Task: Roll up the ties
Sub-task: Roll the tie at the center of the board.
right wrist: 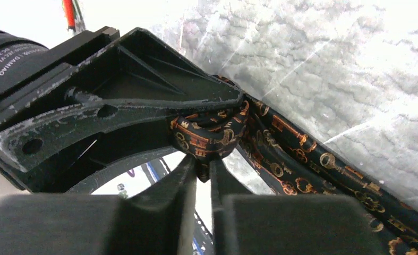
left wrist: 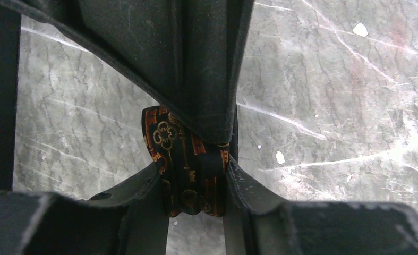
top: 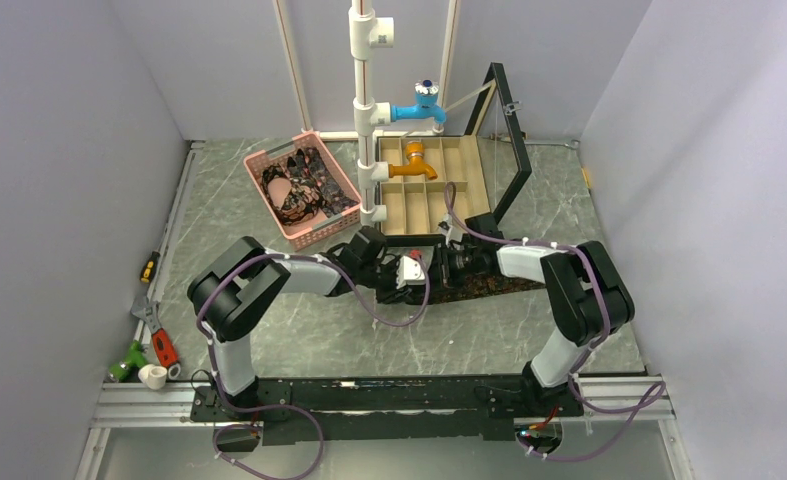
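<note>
One tie (top: 499, 286), dark with an orange key pattern, lies on the marble table in front of the right arm, its left end wound into a small roll. My left gripper (top: 401, 272) and right gripper (top: 439, 265) meet at that roll. In the left wrist view my left gripper (left wrist: 196, 183) is partly open around the rolled end (left wrist: 169, 139). In the right wrist view my right gripper (right wrist: 203, 166) is shut on the roll (right wrist: 209, 135), and the flat tie (right wrist: 313, 170) trails away to the right. More ties (top: 304, 180) lie in the pink basket.
The pink mesh basket (top: 259, 160) stands at the back left. A wooden compartment box (top: 469, 180) with its lid open stands at the back centre. A white pipe stand (top: 367, 120) carries blue and orange taps. Hand tools (top: 154, 345) lie at the left edge.
</note>
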Tool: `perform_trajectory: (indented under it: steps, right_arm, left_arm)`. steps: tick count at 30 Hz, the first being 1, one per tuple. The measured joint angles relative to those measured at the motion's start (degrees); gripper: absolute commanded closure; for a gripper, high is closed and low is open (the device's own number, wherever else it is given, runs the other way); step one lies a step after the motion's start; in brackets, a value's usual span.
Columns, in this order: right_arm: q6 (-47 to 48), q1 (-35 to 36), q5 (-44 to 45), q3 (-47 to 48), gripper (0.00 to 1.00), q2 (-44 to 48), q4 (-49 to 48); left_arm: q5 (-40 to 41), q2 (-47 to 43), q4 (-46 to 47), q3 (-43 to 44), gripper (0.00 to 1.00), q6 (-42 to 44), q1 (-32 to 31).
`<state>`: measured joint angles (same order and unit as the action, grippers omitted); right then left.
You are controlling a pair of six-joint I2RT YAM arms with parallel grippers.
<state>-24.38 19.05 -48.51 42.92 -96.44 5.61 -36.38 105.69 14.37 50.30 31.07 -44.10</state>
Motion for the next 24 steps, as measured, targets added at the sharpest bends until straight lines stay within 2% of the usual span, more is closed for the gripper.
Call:
perform_trajectory:
  steps: [2, 3, 4, 7, 15, 24]
  right_arm:
    - [0.07, -0.04, -0.44, 0.11, 1.0, 0.0, -0.37]
    - [0.17, -0.22, -0.35, 0.11, 1.0, 0.0, -0.42]
    - [0.26, -0.46, 0.02, 0.07, 1.0, 0.0, -0.31]
    - [0.9, -1.7, 0.68, -0.35, 1.0, -0.02, 0.07]
    - [4.85, -5.95, -1.51, -0.17, 1.0, -4.66, 2.34]
    - [8.22, -6.75, -3.8, 0.87, 1.0, -5.68, 4.7]
  left_arm:
    - [0.17, 0.0, -0.83, 0.42, 0.46, 0.46, 0.0]
    - [0.07, 0.0, -0.92, 0.46, 0.33, 0.81, 0.04]
    - [-0.09, 0.0, -0.81, 0.44, 0.24, 1.16, 0.22]
    - [-2.1, -0.02, 0.26, -0.55, 0.14, 0.72, 1.64]
    - [-8.46, -0.33, 11.85, -7.06, 0.11, -0.74, 5.03]
    - [-9.88, 4.52, 19.43, -4.68, 0.13, -2.78, 3.39]
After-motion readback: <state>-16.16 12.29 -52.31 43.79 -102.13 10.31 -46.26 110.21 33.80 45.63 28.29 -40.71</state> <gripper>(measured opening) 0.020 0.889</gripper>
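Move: The tie's roll is already between the left gripper's fingers, right at the hand point. From the right hand it lies about 1 cm to the left and 1 cm lower, with that gripper partly open over it. The loose tail runs off under the right gripper, its middle some 14 cm to the right of the right hand and about 2 cm lower. The wooden box's middle is roughly 18 cm ahead of the right hand and 2 cm to its right. Hand the roll over: shut the right fingers on a fold at its edge, then draw it about 3 cm right and 2 cm down towards the table, keeping the pinch. Meanwhile open the left gripper wide, back it some 2 cm left, then return it right towards the roll, tilting about 10 degrees and keeping its fingers spread. ##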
